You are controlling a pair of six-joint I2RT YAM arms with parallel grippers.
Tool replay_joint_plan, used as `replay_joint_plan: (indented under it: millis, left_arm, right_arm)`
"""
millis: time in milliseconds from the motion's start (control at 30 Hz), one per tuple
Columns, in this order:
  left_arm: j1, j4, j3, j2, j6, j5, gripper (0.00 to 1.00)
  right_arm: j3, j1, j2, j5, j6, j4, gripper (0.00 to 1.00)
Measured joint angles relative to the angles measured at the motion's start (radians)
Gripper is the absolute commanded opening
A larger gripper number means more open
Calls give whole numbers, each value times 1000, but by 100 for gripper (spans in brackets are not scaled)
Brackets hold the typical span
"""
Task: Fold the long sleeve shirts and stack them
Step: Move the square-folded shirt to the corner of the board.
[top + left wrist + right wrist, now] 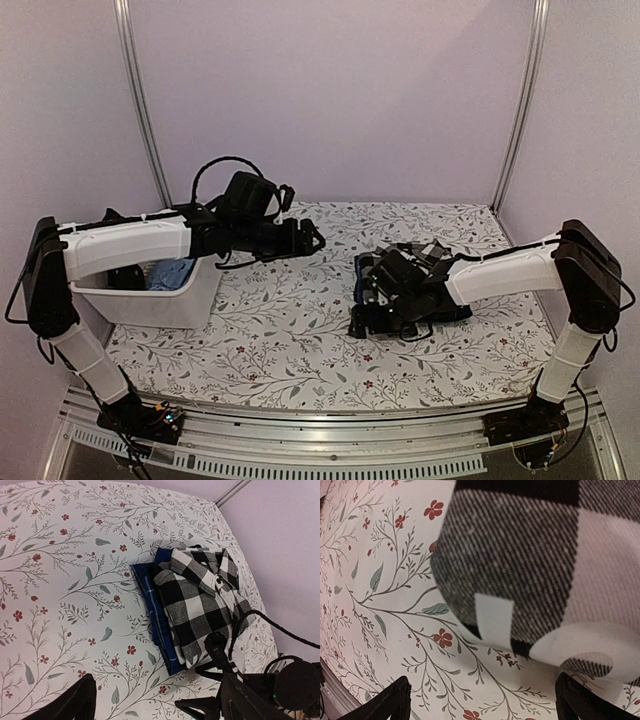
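The long sleeve shirts lie folded in one stack at the right of the table. The black-and-white check shirt [200, 600] is on top of the navy plaid shirt [152, 605], which sticks out along one side. My right gripper [482, 702] is open just above the cloth-covered table, at the rounded near corner of the check shirt [520, 565], with nothing between its fingers. In the top view the right gripper [362, 308] hangs over the stack's left edge. My left gripper [312, 238] is open and empty, raised left of the stack.
A white bin [170, 300] with blue cloth [175, 272] inside stands at the left under my left arm. The floral tablecloth [290, 330] covers the table. Lilac walls and metal posts [140, 100] close in the back and sides.
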Motion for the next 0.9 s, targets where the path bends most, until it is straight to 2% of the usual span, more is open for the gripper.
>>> replay_joint_plan:
  millis: [167,500,900]
  left_arm:
    - [3,-8,-12,-8,0,0,86]
    - [13,-14,-18,-26,8,0,86]
    - [21,-17,-44,-46,10,3,86]
  right_arm:
    - [13,-21,18,50,24,11,99]
    - [159,-95,131,181,60,-68,99]
    - [311,-295,241,226,22,-125,99]
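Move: The square-folded shirt, checked on top of blue in one stack, has its middle about 9 cm ahead of my right hand and 8 cm to its right, about level with my fingertips, which are at its near-left corner. The far right corner of the board is roughly 35 cm ahead of that hand and 32 cm to its right. From my left hand, the stack's middle lies some 22 cm to the right, 3 cm ahead and 17 cm below. Keeping my right fingers wide open and low over the board, I push the stack along by its near-left edge towards the far right corner. I go about 15 cm forward and, increasingly, to the right, 8 or 9 cm in all, gathering speed, while the hand turns some 25 degrees clockwise. ##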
